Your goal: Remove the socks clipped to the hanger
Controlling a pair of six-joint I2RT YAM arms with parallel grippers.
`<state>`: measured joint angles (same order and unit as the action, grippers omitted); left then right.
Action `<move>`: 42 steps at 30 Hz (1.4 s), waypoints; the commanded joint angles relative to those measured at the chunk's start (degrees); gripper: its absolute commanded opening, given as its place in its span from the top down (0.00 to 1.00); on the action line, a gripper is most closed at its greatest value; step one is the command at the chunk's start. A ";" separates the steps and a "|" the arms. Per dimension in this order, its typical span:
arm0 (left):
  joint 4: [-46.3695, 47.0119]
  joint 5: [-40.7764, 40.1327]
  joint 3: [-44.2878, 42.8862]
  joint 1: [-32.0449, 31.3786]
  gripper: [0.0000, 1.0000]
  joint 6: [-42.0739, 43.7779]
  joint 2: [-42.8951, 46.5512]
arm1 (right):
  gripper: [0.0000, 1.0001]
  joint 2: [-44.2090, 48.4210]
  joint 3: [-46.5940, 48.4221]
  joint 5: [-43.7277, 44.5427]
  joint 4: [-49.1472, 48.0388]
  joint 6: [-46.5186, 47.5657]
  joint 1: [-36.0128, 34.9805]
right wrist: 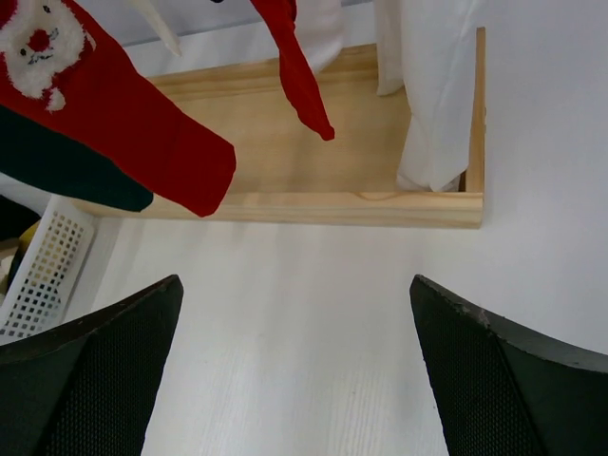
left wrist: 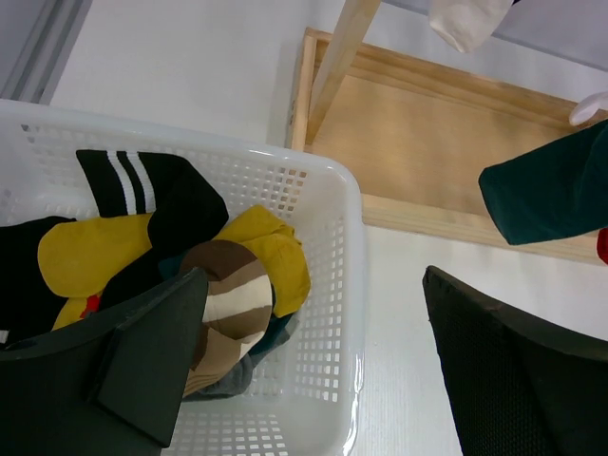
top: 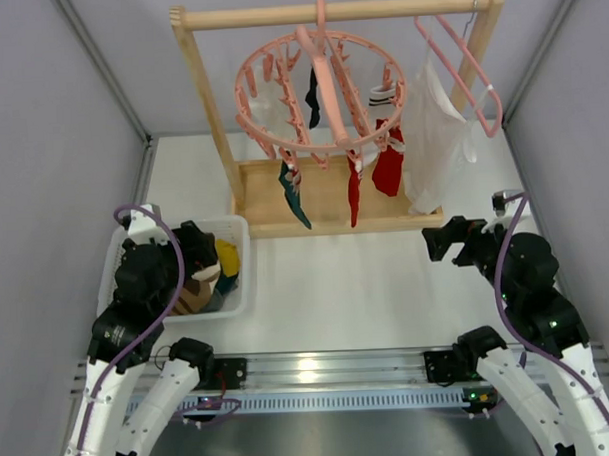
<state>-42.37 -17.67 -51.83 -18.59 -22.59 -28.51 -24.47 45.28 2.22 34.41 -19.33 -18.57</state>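
Observation:
The round salmon-pink hanger (top: 242,100) hangs by its hook from the wooden rack's top bar. Several socks dangle from its clips: a dark teal one (top: 295,200), a wide red one (top: 388,167), a thin red one (top: 355,198), a black one (top: 313,98) and a striped white one (top: 382,95). My left gripper (top: 199,244) hovers open over the basket's right wall, empty (left wrist: 313,285); the teal sock (left wrist: 551,195) hangs ahead to its right. My right gripper (top: 443,241) stands open and empty above the table (right wrist: 294,285), short of the red sock (right wrist: 123,123) and the thin red one (right wrist: 299,76).
A white mesh basket (top: 242,280) at the near left holds several yellow, black and brown socks. The wooden rack (top: 205,86) stands on a tray base (top: 324,225). A plain pink coat hanger (top: 474,72) carries a white cloth (top: 437,143) at the rack's right end.

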 commanded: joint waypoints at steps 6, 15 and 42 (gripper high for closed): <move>3.08 -0.26 0.59 -0.04 0.01 -0.35 0.74 | 0.01 1.44 -8.17 -6.34 -16.29 -5.97 0.64; 2.99 0.71 0.59 0.04 0.02 -0.26 0.21 | 0.01 -12.42 -10.14 -31.31 -38.37 -7.92 -1.11; 3.70 2.47 -0.63 -0.04 0.01 -1.75 -2.16 | 0.77 -53.66 -7.39 22.48 -74.40 13.80 -28.01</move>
<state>-41.45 -14.63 -51.22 -18.59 -22.87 -30.87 -77.17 36.53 22.94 -29.19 -6.39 -45.65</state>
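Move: The near red sock hangs from the ring about 13 cm ahead of the right hand, 17 cm to its left and 7 cm below it. The green sock hangs some 9 cm left of that sock, level with it; the other red sock is about 6 cm farther out and 6 cm to its right. From the left hand the near red sock lies roughly 13 cm ahead, 25 cm to the right and 7 cm lower. Right hand sweeps left about 17 cm, then forward and down, fingers closing around the near red sock's lower end. ##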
